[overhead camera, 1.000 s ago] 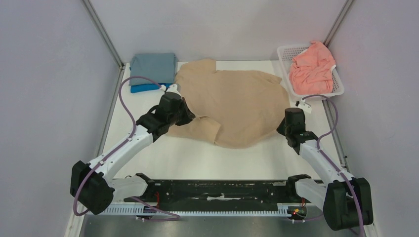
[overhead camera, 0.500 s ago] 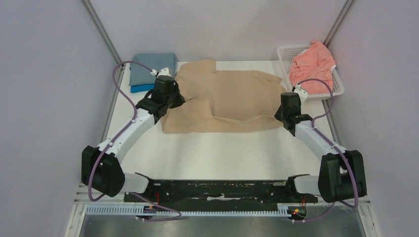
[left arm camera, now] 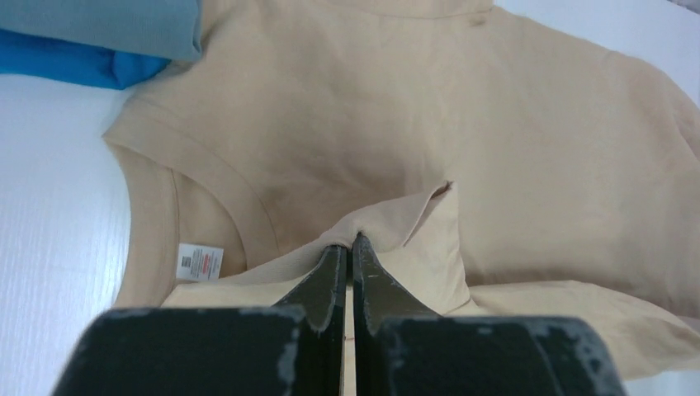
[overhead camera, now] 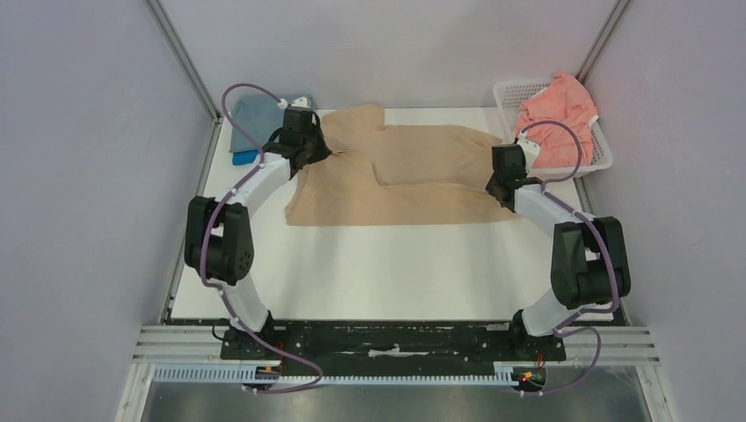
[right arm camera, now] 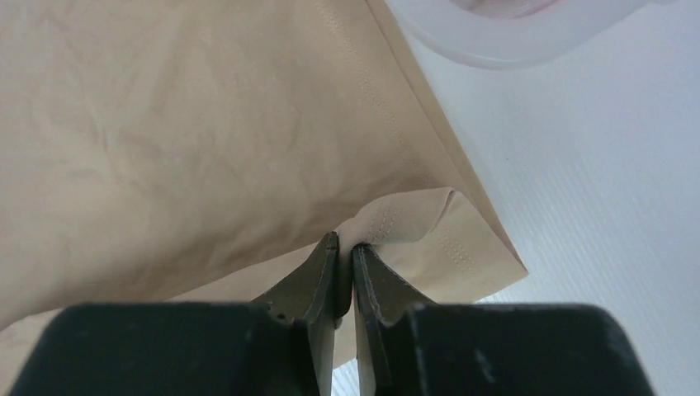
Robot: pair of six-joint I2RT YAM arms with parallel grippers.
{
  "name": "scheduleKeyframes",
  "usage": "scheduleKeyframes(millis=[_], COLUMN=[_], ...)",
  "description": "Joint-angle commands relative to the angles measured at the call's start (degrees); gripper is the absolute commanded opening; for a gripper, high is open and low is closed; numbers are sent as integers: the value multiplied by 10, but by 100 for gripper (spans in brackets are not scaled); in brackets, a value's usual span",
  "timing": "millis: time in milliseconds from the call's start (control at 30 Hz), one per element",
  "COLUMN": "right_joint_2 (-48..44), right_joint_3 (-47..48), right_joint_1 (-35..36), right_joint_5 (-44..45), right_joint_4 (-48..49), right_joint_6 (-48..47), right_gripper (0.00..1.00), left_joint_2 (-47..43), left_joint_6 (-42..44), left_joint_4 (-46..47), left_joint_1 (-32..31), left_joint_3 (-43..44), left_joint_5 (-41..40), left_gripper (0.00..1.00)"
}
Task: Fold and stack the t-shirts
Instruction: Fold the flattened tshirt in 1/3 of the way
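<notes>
The tan t-shirt lies at the back centre of the table, doubled over with a straight near edge. My left gripper is at its left end, near the collar. In the left wrist view the left gripper is shut on a raised pinch of the tan t-shirt. My right gripper is at the right end. There the right gripper is shut on a fold of the stitched hem of the tan t-shirt. A grey-blue t-shirt lies on a bright blue t-shirt at the back left. A salmon-pink t-shirt is crumpled in the basket.
The white lattice basket stands at the back right corner, and its rim shows just beyond the right gripper. The folded stack, with its grey-blue t-shirt and bright blue t-shirt, sits close to the left of the left gripper. Both forearms stretch far over the table.
Both grippers have moved towards the back of the table, carrying the tan shirt's near part over the rest. The shirt now lies shorter, with a straight near fold.
</notes>
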Motion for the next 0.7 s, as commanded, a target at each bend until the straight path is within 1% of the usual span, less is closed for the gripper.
scheduleKeyframes(millis=[0,33,67,100,133,167,200,233,267,300,333,433,467,567,633,667], right_joint_2=[21,27,34,40,47,51,53,51,46,38,26,-18,-28,-48,-30,-8], right_joint_3=[32,34,38,44,51,60,66,70,73,70,62,24,14,-25,-30,-19], right_joint_1=[-6,-7,-6,-7,-7,-7,-7,-6,-5,-4,0,17,24,48,69,84], right_joint_5=[32,34,34,39,45,47,47,46,47,46,45,43,33,-36,-86,-88], right_joint_4=[18,23,28,31,30,27,26,24,19,18,21,43,52,118,156,164], right_joint_6=[-1,-2,-10,-17,-24,-33,-42,-49,-51,-55,-64,-89,-96,-120,-124,-127], right_gripper=[16,20,24,28,37,47,58,63,67,74,79,95,98,98,98,98], left_joint_2=[58,76,91,109,128,142,161,174,183,185,180,138,118,74,65,66], left_joint_6=[35,37,35,39,38,36,36,36,36,32,32,19,14,-17,-43,-54], left_joint_4=[-2,-8,-14,-12,-15,-24,-38,-52,-72,-83,-84,-62,-48,0,42,59], left_joint_1=[15,16,17,18,19,20,21,25,28,29,29,28,26,22,18,15], left_joint_3=[72,87,99,112,127,143,164,189,207,220,222,188,165,92,46,27], left_joint_5=[-4,-3,-2,0,-20,-45,-65,-63,-54,-43,-32,8,24,94,142,149], left_gripper=[3,5,10,21,40,53,63,71,75,77,78,80,81,81,82,82])
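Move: Both my hands hold the t-shirt's lifted edge. My left hand's landing spot on the shirt is about 6 cm ahead and 8 cm below; my right's is some 3 cm ahead and 4 cm below, neither off to the side. The folded stack is about 10 cm ahead and 18 cm left of my left hand, 6 cm lower. The basket's middle is roughly 20 cm ahead and 20 cm right of my right hand, about 2 cm higher. I let go of the t-shirt edge with both hands, opening wide. My left hand carries on forward about 7 cm and sinks 5 cm over the shirt as it opens, then draws back and slightly up. My right edges forward and dips a little, then rises 4 cm while swinging left over the folded panel and turning slightly counter-clockwise. ##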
